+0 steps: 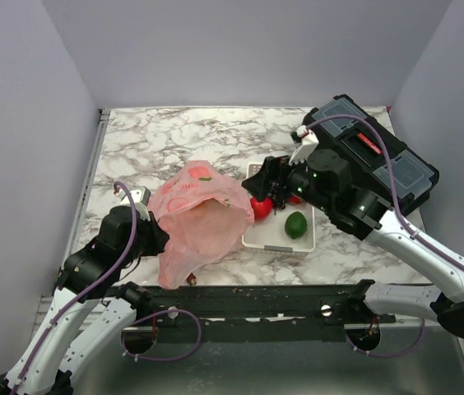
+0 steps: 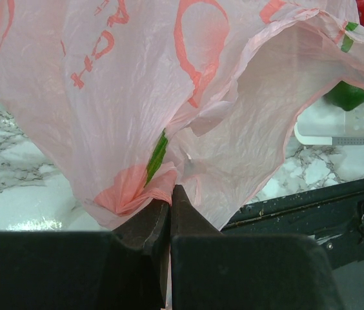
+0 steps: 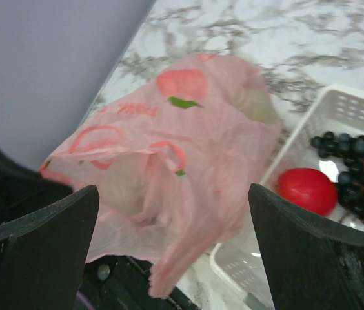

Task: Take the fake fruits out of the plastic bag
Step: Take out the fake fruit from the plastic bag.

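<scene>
The pink plastic bag [image 1: 199, 218] lies crumpled on the marble table, its mouth open toward the table's near edge. My left gripper [image 1: 156, 224] is shut on the bag's near-left edge; the left wrist view shows the gripper [image 2: 170, 190] pinching the film [image 2: 137, 97]. My right gripper [image 1: 269, 191] is open and empty above the tray's left end, facing the bag [image 3: 169, 148]. On the tray lie two red fruits [image 3: 306, 190], a black grape bunch [image 3: 356, 168] and a dark green fruit [image 1: 297, 224]. The orange and the light green fruit do not show.
A black toolbox with a clear lid [image 1: 380, 152] stands at the back right, behind the right arm. A black rail [image 1: 257, 300] runs along the table's near edge. Purple walls close in the left, back and right sides.
</scene>
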Tool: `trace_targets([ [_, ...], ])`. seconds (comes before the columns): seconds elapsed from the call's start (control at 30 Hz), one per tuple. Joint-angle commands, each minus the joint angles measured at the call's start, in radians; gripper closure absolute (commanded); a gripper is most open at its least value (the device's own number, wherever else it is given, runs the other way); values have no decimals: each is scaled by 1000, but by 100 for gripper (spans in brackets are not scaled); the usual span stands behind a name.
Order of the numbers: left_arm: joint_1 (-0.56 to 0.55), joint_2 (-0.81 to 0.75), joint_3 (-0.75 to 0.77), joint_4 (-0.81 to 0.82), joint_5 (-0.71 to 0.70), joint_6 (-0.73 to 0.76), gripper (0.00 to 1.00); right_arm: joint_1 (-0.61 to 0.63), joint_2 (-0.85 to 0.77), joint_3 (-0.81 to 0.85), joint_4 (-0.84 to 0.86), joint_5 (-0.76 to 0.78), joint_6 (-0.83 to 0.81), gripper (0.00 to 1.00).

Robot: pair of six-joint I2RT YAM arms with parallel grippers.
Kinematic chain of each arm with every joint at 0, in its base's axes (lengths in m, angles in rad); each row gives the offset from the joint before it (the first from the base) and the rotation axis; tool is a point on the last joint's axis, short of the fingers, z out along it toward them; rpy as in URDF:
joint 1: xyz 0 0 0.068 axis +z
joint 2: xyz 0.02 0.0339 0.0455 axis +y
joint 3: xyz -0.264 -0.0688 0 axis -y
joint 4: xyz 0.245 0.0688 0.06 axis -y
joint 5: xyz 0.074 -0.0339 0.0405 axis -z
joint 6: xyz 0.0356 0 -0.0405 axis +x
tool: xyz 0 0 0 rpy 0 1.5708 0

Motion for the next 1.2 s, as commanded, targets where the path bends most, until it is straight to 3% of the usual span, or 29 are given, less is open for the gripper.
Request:
trace_targets([
  [0.0,4,-5,-8,13,9,-4,100,118,47,48,113,-134,-53,0],
  [0.1,4,-5,-6,12,7,-6,100,227,95,62,152,-102,-83,2],
  [0.23,4,-4,-6,11,5,-6,100,385,198,105,144,51,-158,12],
  [0.57,4,-5,-6,10,5,-6,100,478,491,173,11,318,-266,47],
  [0.7,5,-4,-6,10,7,-6,100,486,554,145,45,433,-244,53],
  [0.8,4,-3,-6,11,10,-6,100,486,563,63,191,537,-214,53],
  [0.93,4,-1,-6,12,12,-4,100,485,607,-40,495,532,-235,53],
  [1.07,4,-5,-6,10,17,-3,100,486,708,-39,703,514,-261,51],
  [1.17,4,-15,-6,12,20,-3,100,485,775,-28,855,584,-285,48],
])
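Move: The right hand hangs open and empty, high over the box. The orange fruit, hidden inside the bag, is about 17 cm to its left, 10 cm ahead and 27 cm below; the green fruit is about 5 cm to the right of the orange one. The bag's mouth is some 13 cm left, 2 cm back and 21 cm down, the red fruit 5 cm ahead, 2 cm right. From the left hand, the orange fruit is about 17 cm ahead, 5 cm right. The right fingers go in at the bag's mouth, which the left hand still holds pinched and motionless. The right hand first swings left and back, then sinks about 19 cm with its left side rolling down, and finally eases forward and left towards the orange fruit, its wide-open gripper narrowing to half. ##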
